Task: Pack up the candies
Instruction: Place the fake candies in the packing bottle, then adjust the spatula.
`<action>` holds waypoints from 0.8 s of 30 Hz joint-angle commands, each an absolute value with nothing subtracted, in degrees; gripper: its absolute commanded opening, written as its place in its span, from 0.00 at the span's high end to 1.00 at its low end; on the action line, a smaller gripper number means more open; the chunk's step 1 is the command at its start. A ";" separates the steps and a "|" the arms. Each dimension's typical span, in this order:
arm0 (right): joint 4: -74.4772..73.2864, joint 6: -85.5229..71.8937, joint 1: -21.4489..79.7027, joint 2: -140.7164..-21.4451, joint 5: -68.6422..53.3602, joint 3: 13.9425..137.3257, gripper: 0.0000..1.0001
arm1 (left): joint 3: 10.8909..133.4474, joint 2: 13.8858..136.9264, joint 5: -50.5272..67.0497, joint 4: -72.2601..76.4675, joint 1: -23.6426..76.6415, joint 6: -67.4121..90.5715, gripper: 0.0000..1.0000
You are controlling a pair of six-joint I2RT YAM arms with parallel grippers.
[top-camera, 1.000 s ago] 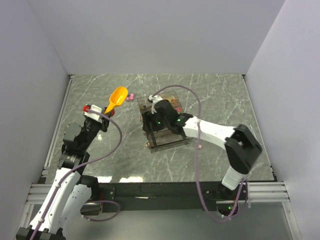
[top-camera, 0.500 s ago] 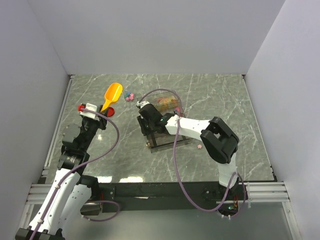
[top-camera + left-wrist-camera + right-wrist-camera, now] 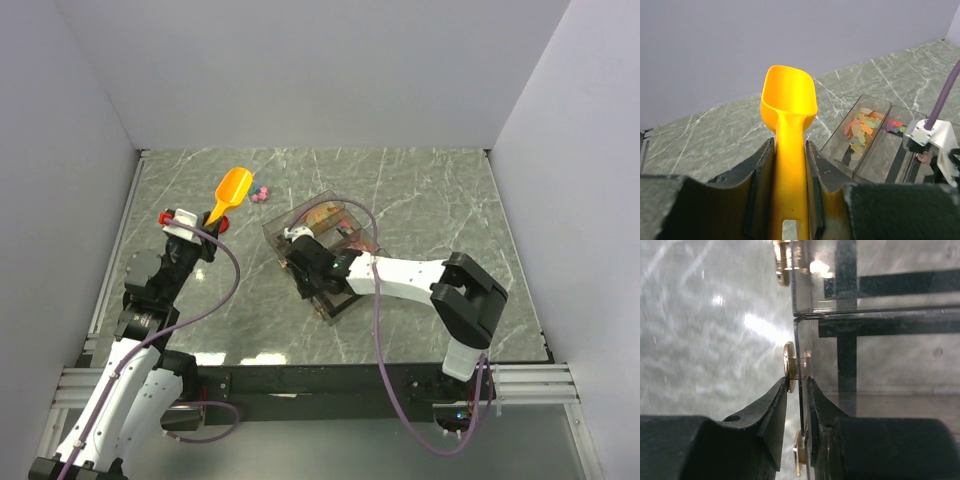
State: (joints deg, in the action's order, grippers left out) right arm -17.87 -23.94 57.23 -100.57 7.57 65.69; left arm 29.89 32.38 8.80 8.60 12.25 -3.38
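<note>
My left gripper is shut on the handle of a yellow-orange scoop, whose empty bowl points up and away; from above the scoop hangs over the far left of the table. A few loose candies lie beside its bowl. More candies fill one compartment of a clear divided box. My right gripper is at the box's near-left wall. In the right wrist view its jaws pinch the thin clear wall just below a brass knob.
A red lid peeks out beside the left wrist. The marble table is walled on the left, back and right. A purple cable loops over the right arm beside the box.
The right gripper has closed onto the box wall, and the box has turned and slid toward the near left. The scoop shifted only slightly.
</note>
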 commanded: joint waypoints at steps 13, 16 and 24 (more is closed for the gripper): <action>-24.95 -31.56 62.31 -87.28 6.24 62.57 0.63 | 31.73 32.52 17.83 8.53 13.62 -4.74 0.95; -27.15 -29.45 61.35 -84.03 6.86 64.95 0.50 | 31.99 32.96 19.77 7.65 14.24 -5.36 0.94; -20.14 -26.10 40.74 -70.59 -12.20 60.30 0.42 | 33.13 35.85 36.19 6.06 16.43 -7.29 0.94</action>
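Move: Out ahead and to the right of the left hand, which holds the empty yellow scoop, lie the gummy candies in the clear box's farthest compartment: about 18 cm ahead, 20 cm right, 27 cm down. The packing bottle is some 26 cm ahead and 8 cm right, the red lid 16 cm ahead and 2 cm left, both about as low. The right hand pinches the box's knobbed wall; the box's middle is roughly 10 cm ahead, 5 cm right and 3 cm below. Dragging the clear box back towards the robot by its pinched wall, the right hand travels about 6 cm, then opens, lets go and rises some 13 cm, swinging right and forward again over the box. The left hand keeps hold of the scoop, easing right, then faster, about 6 cm in all with a little back and down, turning some 20 degrees clockwise towards the box. ##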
